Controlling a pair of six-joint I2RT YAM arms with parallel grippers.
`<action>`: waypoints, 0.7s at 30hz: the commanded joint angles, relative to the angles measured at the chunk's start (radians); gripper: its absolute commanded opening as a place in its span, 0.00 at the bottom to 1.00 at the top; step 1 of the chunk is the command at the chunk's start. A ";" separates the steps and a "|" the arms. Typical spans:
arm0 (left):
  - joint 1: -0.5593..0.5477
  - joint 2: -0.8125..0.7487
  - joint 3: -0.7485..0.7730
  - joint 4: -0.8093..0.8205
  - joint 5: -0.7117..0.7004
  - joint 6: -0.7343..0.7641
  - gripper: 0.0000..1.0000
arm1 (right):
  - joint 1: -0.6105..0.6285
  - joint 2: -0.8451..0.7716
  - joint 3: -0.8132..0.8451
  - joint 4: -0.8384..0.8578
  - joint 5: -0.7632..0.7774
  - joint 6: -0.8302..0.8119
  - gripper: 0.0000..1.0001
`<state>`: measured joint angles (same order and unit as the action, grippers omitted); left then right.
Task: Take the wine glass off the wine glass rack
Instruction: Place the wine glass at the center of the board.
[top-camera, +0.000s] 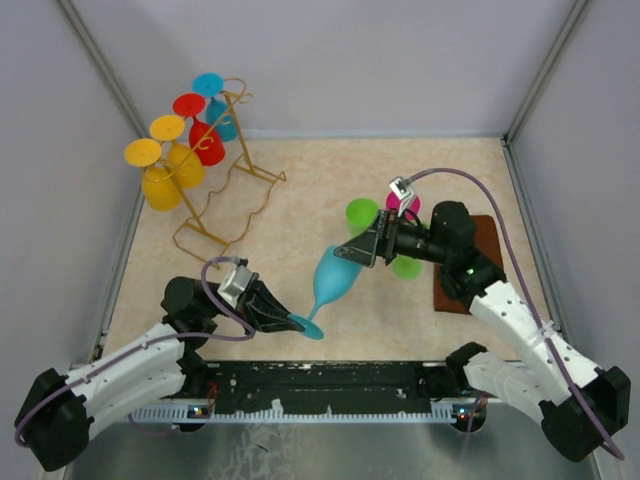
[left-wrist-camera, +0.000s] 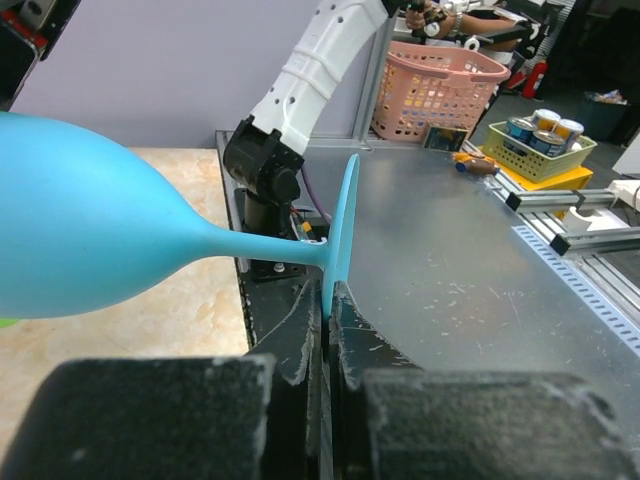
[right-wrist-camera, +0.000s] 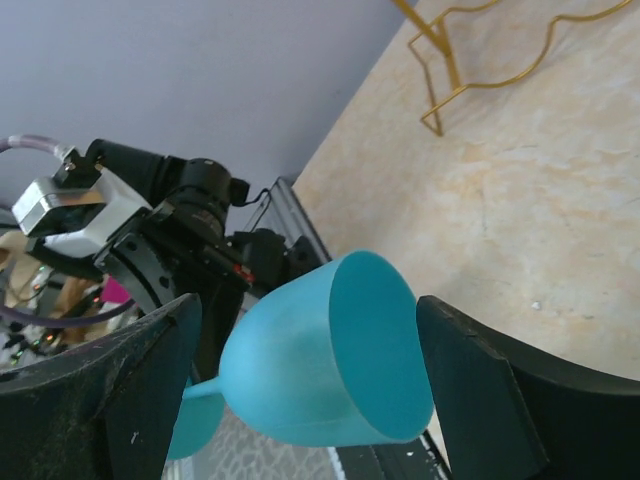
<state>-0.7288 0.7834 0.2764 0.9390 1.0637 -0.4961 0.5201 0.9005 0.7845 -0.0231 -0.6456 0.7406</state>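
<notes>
A light blue wine glass (top-camera: 335, 278) hangs tilted over the table, off the golden wire wine glass rack (top-camera: 243, 150) at the back left. My left gripper (top-camera: 288, 318) is shut on the edge of the glass's round foot (left-wrist-camera: 345, 225), and the bowl (left-wrist-camera: 80, 230) points away to the right. My right gripper (right-wrist-camera: 305, 385) is open, its fingers (right-wrist-camera: 480, 390) standing on either side of the bowl (right-wrist-camera: 320, 370) with a gap on each side. The rack's wavy base (right-wrist-camera: 470, 60) shows at the top of the right wrist view.
Yellow (top-camera: 160, 182), red (top-camera: 203, 138) and cyan (top-camera: 220, 110) glasses hang on the rack. A green glass (top-camera: 361, 213) and a magenta one (top-camera: 404, 206) stand by the right arm, next to a brown board (top-camera: 482, 245). Grey walls close three sides.
</notes>
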 joint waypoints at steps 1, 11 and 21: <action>-0.006 -0.018 -0.018 0.098 0.048 -0.008 0.00 | -0.006 0.044 0.012 0.147 -0.228 0.069 0.87; -0.005 -0.049 -0.017 0.020 0.081 0.056 0.00 | -0.006 0.051 0.025 0.200 -0.430 0.060 0.74; -0.005 -0.202 0.048 -0.462 0.021 0.373 0.00 | -0.008 0.016 0.044 0.144 -0.544 -0.009 0.32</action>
<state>-0.7334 0.6086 0.2729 0.6613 1.1259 -0.2676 0.5179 0.9607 0.7853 0.0944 -1.1015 0.7425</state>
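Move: The blue wine glass lies nearly level, its foot already pinched in the left gripper; its bowl is about 8 cm ahead of that hand, 5 cm to the right and slightly above. From the right hand the bowl sits some 5 cm back, 2 cm left and 2 cm lower. Of the standing glasses, about 17 cm below the right hand, one green is 12 cm ahead and 3 cm right, the other green 7 cm ahead and 13 cm right, the pink 13 cm ahead and 10 cm right. Draw the right gripper back about 6 cm to the rim of the blue glass, rising slightly and turning some 25 degrees counter-clockwise until its fingers point straight left, and close it about halfway, one finger inside the bowl and one outside. Keep the left gripper shut on the foot, easing it back and left about 2 cm, then slightly down, while rolling the rim end up. ##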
